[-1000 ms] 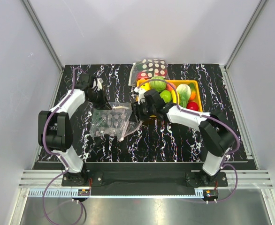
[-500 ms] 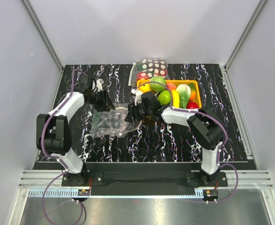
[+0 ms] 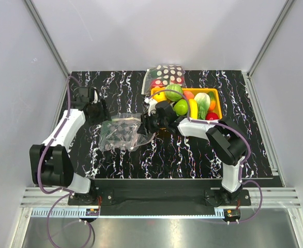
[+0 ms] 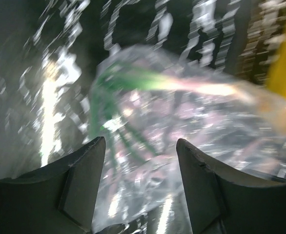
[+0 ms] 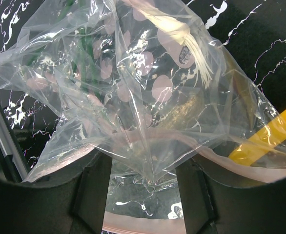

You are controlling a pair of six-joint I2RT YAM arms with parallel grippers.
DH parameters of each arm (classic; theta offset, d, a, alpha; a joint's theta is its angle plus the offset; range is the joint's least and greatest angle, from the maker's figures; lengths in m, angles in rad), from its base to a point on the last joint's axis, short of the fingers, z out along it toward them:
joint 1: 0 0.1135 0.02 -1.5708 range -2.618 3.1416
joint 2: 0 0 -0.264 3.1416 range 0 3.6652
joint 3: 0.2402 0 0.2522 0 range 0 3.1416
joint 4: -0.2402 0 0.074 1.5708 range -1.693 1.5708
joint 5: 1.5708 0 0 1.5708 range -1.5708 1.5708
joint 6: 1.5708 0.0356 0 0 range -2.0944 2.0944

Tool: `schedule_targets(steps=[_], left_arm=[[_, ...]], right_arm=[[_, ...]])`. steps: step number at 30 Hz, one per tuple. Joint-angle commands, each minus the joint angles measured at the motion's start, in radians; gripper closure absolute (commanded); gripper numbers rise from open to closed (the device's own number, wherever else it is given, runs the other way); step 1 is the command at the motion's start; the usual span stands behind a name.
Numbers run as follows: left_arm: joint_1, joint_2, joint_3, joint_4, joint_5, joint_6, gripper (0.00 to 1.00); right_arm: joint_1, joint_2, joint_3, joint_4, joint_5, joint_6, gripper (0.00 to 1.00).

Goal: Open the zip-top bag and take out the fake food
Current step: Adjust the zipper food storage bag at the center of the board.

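Observation:
The zip-top bag [image 3: 121, 132] lies crumpled on the black marbled table, see-through with faint reddish dots [image 5: 133, 83]. My left gripper [image 3: 101, 111] is open just left of the bag and apart from it; the blurred film [image 4: 172, 112] fills the view beyond its spread jaws [image 4: 140, 141]. My right gripper [image 3: 145, 124] is at the bag's right edge, open, with loose film beyond and between its bare fingers [image 5: 144, 161] and the pink zip strip [image 5: 141, 223] crossing below them. Fake food [image 3: 181, 106] in green, yellow, orange and red is piled in the yellow tray [image 3: 218, 106].
A bag with large polka dots [image 3: 167, 75] lies behind the tray at the table's far edge. The tray's yellow rim [image 5: 275, 131] is close to the right of the right gripper. White walls enclose the table on three sides.
The left gripper opened, let go of the bag and drew back to the left. The bag sank flatter. The right gripper pushed a little left and stays at the bag's right edge.

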Motion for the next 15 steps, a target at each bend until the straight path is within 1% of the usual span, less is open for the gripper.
schedule_targets(steps=[1, 4, 9, 12, 13, 15], left_arm=[[0.003, -0.001, -0.047, -0.035, -0.097, -0.015, 0.35], [0.004, 0.004, -0.076, -0.021, -0.127, -0.018, 0.34], [0.004, 0.051, -0.107, 0.017, -0.071, -0.019, 0.35], [0.004, 0.083, -0.116, 0.049, -0.035, -0.012, 0.43], [0.004, 0.097, -0.119, 0.055, -0.020, -0.006, 0.52], [0.004, 0.116, -0.122, 0.066, 0.023, 0.004, 0.60]], right_arm=[[0.008, -0.033, -0.002, 0.038, 0.023, -0.004, 0.41], [0.009, -0.036, -0.004, 0.038, 0.023, 0.000, 0.40], [0.009, -0.042, -0.007, 0.036, 0.026, -0.001, 0.40], [0.009, -0.040, -0.004, 0.035, 0.026, -0.003, 0.40], [0.009, -0.039, -0.002, 0.035, 0.024, -0.003, 0.40], [0.009, -0.033, 0.002, 0.040, 0.021, -0.003, 0.40]])
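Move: The zipper bag lies flat with its middle some 6 cm back, 9 cm right and 9 cm below the left hand; its near-upright left edge is about 5 cm straight back, 9 cm down. Inside the bag, the green onion's middle is about 1 cm back and 10 cm right of that hand, as low. From the right hand at its mouth, the bag's middle is roughly 4 cm back, 9 cm left, 3 cm below; the food box is 7 cm ahead, 18 cm right, about level. The bag's left edge is what the left hand comes down to: it sinks about 7 cm and draws back some 3 cm, the drawing back mostly first. Its fingers tip about 10 degrees steeper, stay wide for most of the way, then close part way over the film without shutting. The right hand stays put at the bag's mouth, fingers still spread. ##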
